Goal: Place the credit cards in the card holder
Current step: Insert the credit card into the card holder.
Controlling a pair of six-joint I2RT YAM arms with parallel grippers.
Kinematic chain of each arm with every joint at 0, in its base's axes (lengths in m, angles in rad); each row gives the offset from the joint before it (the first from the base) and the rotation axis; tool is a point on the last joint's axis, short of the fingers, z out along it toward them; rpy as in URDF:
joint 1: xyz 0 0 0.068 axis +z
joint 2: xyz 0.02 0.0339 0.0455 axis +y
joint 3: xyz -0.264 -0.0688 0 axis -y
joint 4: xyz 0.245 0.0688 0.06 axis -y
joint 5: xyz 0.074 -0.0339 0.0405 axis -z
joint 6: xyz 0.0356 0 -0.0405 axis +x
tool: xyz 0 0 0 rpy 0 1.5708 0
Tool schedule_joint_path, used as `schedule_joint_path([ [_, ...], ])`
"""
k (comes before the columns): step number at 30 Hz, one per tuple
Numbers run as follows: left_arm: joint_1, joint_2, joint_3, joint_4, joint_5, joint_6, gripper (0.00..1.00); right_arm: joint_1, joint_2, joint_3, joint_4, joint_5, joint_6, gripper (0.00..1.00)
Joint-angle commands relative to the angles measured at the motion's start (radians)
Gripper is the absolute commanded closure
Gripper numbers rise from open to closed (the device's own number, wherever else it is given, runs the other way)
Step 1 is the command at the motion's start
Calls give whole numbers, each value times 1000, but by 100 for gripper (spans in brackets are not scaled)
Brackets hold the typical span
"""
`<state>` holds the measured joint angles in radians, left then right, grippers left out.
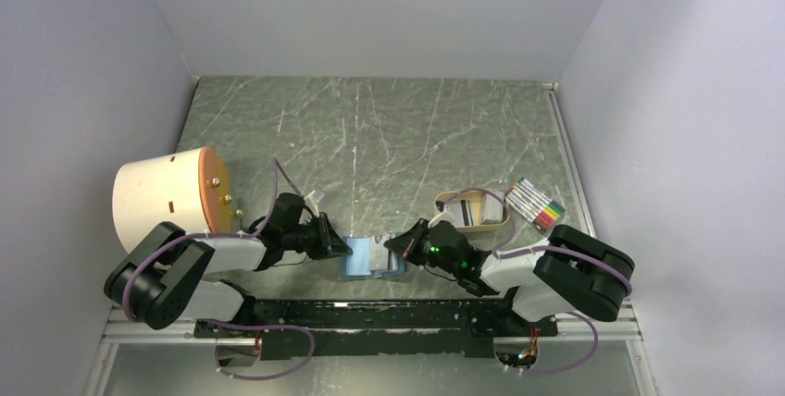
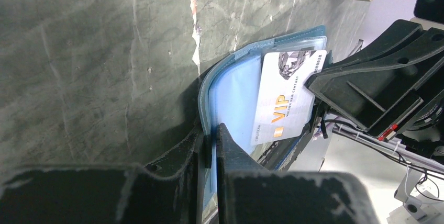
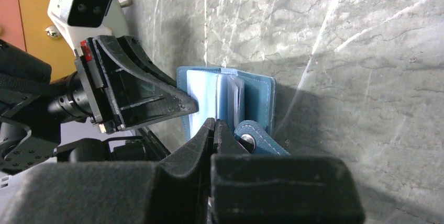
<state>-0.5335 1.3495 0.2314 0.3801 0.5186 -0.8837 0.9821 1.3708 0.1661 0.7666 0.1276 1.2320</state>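
The teal-blue card holder (image 1: 375, 262) lies open on the table between my two grippers, with its clear sleeves (image 2: 233, 96) showing. My left gripper (image 2: 212, 130) is shut on the left cover's edge and holds it up. A white credit card (image 2: 288, 98) marked VIP stands tilted against the sleeves. Its right edge sits in my right gripper (image 3: 213, 122), which is shut on it over the right half of the card holder (image 3: 259, 98) and beside the snap tab (image 3: 256, 136). More credit cards (image 1: 477, 211) lie in the tan tray (image 1: 446, 200).
A pack of coloured markers (image 1: 540, 204) lies right of the tray. A white drum with an orange face (image 1: 162, 194) stands at the left, close behind the left arm. Grey walls close in both sides and the back.
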Motion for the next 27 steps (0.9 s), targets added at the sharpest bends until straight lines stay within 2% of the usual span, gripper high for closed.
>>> schedule_joint_path([
  [1, 2, -12, -6, 7, -14, 2, 86, 9, 5, 14, -15, 7, -27, 100],
  [10, 2, -40, -2, -7, -21, 1, 86, 35, 65, 22, 13, -20, -26, 99],
  [12, 2, -50, 3, -23, -27, 6, 86, 34, 69, 38, -9, -22, -37, 94],
  [15, 2, -51, 10, -29, -29, 8, 85, 34, 89, 61, -30, -43, -49, 79],
  [17, 1, -45, 10, -24, -23, 4, 86, 36, 96, 68, -50, -45, -44, 76],
  [19, 2, -41, 7, -16, -19, -1, 85, 35, 85, 79, -113, -34, -45, 76],
  [21, 2, -41, 6, -15, -19, -1, 85, 36, 62, 117, -252, -11, -66, 74],
  [23, 1, -44, 2, -14, -21, -2, 85, 34, 44, 172, -427, 11, -94, 66],
  [27, 1, -44, -3, -5, -17, -7, 85, 36, 7, 182, -481, 9, -115, 65],
])
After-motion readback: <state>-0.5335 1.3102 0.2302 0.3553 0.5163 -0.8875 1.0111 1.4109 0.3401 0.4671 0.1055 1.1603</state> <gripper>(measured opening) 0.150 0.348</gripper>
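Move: The right hand has the VIP card's right edge in its shut fingers; the open card holder's middle lies about 3 cm to its left, 2 cm back and 3 cm below. The card tray stands roughly 19 cm to the right and 8 cm ahead of that hand. From the left hand, which already pinches the left cover, the holder's middle is some 6 cm right, 2 cm back and slightly below. The right hand eases about 2 cm left and down, opening its fingers a third; the left keeps the cover. ##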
